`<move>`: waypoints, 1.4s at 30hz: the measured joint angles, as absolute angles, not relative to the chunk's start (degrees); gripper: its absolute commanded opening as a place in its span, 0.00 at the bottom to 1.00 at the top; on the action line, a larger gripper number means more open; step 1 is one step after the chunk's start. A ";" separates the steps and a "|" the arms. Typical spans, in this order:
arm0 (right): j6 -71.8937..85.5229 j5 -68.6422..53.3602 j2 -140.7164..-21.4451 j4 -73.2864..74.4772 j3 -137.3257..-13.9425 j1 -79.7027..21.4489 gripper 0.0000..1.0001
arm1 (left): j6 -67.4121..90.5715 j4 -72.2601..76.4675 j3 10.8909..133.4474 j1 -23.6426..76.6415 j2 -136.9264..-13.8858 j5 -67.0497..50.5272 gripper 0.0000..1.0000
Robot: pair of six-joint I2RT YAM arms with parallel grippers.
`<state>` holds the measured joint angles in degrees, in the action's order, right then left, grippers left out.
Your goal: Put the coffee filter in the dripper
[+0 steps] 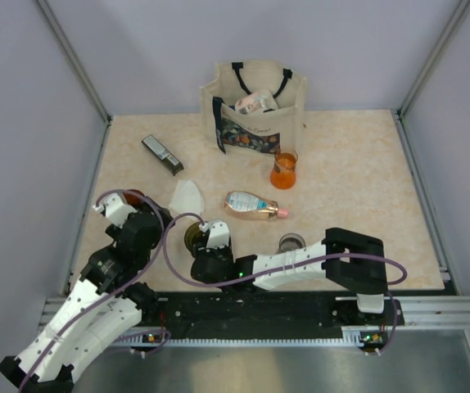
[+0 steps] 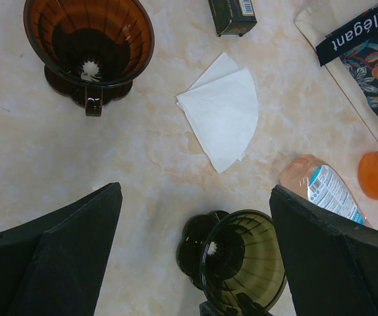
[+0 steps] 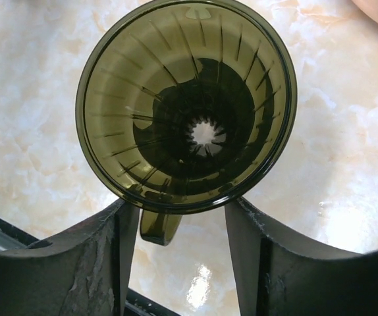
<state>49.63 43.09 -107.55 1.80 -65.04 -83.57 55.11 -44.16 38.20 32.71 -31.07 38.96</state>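
The white coffee filter (image 1: 187, 196) (image 2: 222, 118) lies flat on the table. An olive-green dripper (image 1: 194, 237) (image 3: 186, 105) (image 2: 245, 263) stands just in front of it. My right gripper (image 1: 210, 239) (image 3: 182, 224) is open at the dripper's near side. Its fingers (image 3: 120, 263) straddle the dripper's small handle (image 3: 159, 227) with a gap on the right. A second, amber dripper (image 1: 134, 196) (image 2: 87, 39) stands to the left. My left gripper (image 1: 146, 221) (image 2: 195, 243) hangs wide open above the table between the two drippers, holding nothing.
A beige tote bag (image 1: 255, 106) with items inside stands at the back. An orange cup (image 1: 284, 170), a peach bottle (image 1: 254, 205) lying on its side, a dark box (image 1: 161, 154) and a small dark cup (image 1: 291, 242) are spread around the filter.
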 measured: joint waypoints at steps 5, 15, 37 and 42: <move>49.80 44.23 -107.55 3.22 -65.04 -83.57 0.46 | 54.94 -44.18 37.87 32.71 -30.06 39.07 0.99; 45.41 46.54 -107.55 2.42 -64.93 -83.33 0.32 | 54.04 -43.79 37.10 32.71 -29.78 39.07 0.99; 30.00 45.21 -88.79 -1.28 -56.60 -79.99 0.00 | 52.56 -42.00 37.08 32.71 -28.10 38.83 0.99; 27.55 43.66 -76.60 -0.69 -53.95 -75.75 0.00 | 52.21 -41.17 37.08 32.71 -27.53 38.57 0.99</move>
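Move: The green dripper's middle lies about 6 cm ahead of the right hand, 2 cm left and 2 cm below, its handle already between the half-open fingers. From that same hand, the coffee filter is some 21 cm ahead, 7 cm left; the pink bottle 18 cm ahead, 15 cm right; the glass carafe roughly 3 cm ahead, 26 cm right. From the left hand the green dripper lies about 4 cm back, 13 cm right and 14 cm below. Edging a centimetre or so forward and right, the right hand shuts its fingers on the green dripper's handle and pinches it. It then rises with growing speed, about 15 cm in all, swinging some 9 cm right and 5 cm forward while the fingers keep their hold and the wrist tips them upward about 15 degrees. ##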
